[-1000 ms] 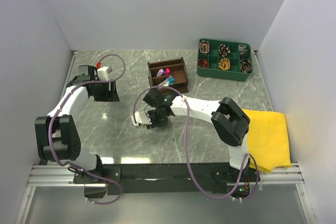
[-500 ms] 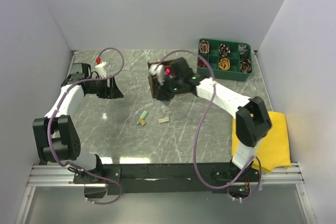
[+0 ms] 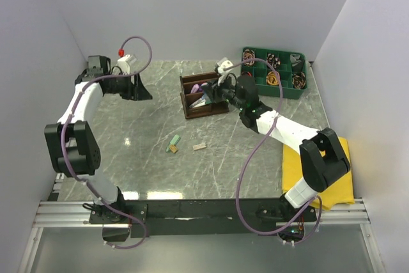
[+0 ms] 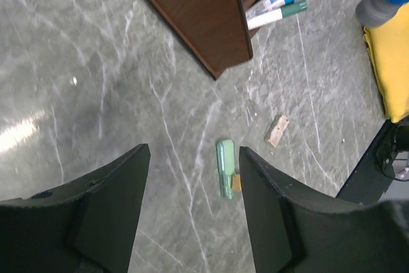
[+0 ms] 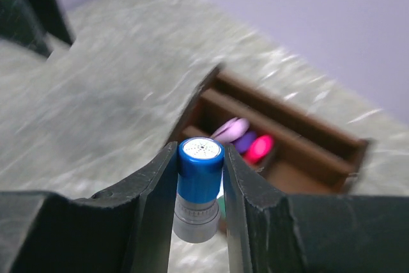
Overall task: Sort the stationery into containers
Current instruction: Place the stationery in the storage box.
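The dark brown organiser (image 3: pixel 192 108) (image 4: pixel 204 23) (image 5: pixel 300 158) stands mid-table, with purple (image 5: pixel 231 129) and pink (image 5: pixel 262 148) highlighters in one compartment and pens (image 4: pixel 281 6) sticking out of another. Just above its edge, my right gripper (image 3: pixel 215 94) (image 5: pixel 199 153) is shut on a stubby blue-grey piece (image 5: pixel 199 187), held upright. A green piece (image 3: pixel 172 143) (image 4: pixel 224 165) with a small tan bit beside it, and a tan piece (image 3: pixel 199 146) (image 4: pixel 277 130), lie on the table. My left gripper (image 3: pixel 142 91) (image 4: pixel 193 151) hangs open and empty high over them at the far left.
A green tray (image 3: pixel 255 84) of coiled bands sits at the back right. A yellow cloth (image 3: pixel 323 164) (image 4: pixel 386 62) lies at the right front. White walls close the table in on the left, back and right.
My right arm has lifted from the middle of the table and swung back to the organiser with the blue-grey piece. The left arm has drawn back toward the far left corner.
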`<state>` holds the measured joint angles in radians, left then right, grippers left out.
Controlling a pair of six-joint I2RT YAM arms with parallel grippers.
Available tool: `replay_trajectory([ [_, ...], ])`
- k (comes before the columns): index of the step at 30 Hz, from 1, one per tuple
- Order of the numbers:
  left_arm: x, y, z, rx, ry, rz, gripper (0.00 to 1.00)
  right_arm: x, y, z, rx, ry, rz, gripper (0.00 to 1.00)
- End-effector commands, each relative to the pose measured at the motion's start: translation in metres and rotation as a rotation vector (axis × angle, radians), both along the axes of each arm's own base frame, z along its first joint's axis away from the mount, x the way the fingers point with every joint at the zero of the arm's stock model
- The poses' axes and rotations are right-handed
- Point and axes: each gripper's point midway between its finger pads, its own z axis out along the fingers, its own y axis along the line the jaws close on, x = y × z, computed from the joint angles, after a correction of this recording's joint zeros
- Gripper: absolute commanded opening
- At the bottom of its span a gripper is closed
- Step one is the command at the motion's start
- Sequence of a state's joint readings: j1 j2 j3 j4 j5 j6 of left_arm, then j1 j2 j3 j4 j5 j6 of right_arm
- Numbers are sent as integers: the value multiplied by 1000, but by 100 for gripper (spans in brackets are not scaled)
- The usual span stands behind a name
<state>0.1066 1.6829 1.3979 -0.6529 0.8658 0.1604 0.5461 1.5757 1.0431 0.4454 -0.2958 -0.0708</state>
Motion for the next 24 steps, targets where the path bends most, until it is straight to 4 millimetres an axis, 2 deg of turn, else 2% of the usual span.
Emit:
replay_trajectory([
  [1, 15, -19, 8, 11, -12, -61, 63, 28, -39, 60, 137, -274, -269, 0],
  [2, 20, -22, 14, 15, -23, -66, 63, 29, -44, 71, 172, -326, -298, 0],
  [3, 22, -25, 14, 19, -23, -73, 64, 34, -61, 63, 171, -333, -394, 0],
  [6, 29, -35, 11, 33, -26, -95, 63, 44, -78, 64, 230, -361, -510, 0],
  [7, 27, -48, 6, 38, -18, -129, 63, 49, -78, 55, 228, -342, -527, 0],
  [10, 29, -60, 2, 36, -10, -148, 63, 55, -77, 45, 254, -329, -539, 0],
  [18, 37, -66, -1, 33, -24, -153, 62, 74, -67, 20, 236, -309, -568, 0],
  [22, 48, -67, 3, 29, -60, -149, 63, 84, -64, 4, 219, -310, -586, 0],
  [24, 56, -67, 5, 27, -85, -147, 63, 88, -61, 4, 225, -328, -586, 0],
])
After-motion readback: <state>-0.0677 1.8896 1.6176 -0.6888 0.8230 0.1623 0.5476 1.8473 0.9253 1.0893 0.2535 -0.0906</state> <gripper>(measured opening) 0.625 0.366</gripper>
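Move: In the right hand is the blue-and-grey bottle. The storage box's empty right compartment lies about 8 cm ahead of that hand, 6 cm to its right and some 18 cm below. The markers already in the box are about 5 cm ahead and level sideways. The green organizer stands roughly 17 cm ahead and 31 cm right, and the eraser about 10 cm back, 1 cm left. From the left hand the compartment is some 8 cm ahead, 26 cm right. Swinging forward and to the right over the storage box, the right hand carries the still-gripped bottle about 8 cm out and 6 cm across towards the empty right compartment, turning some 30 degrees clockwise until its fingers point mostly forward. It lifts slightly, then sinks to about 3.5 cm below its start. The empty left hand, fingers open, goes forward and then mainly right, towards the box. ##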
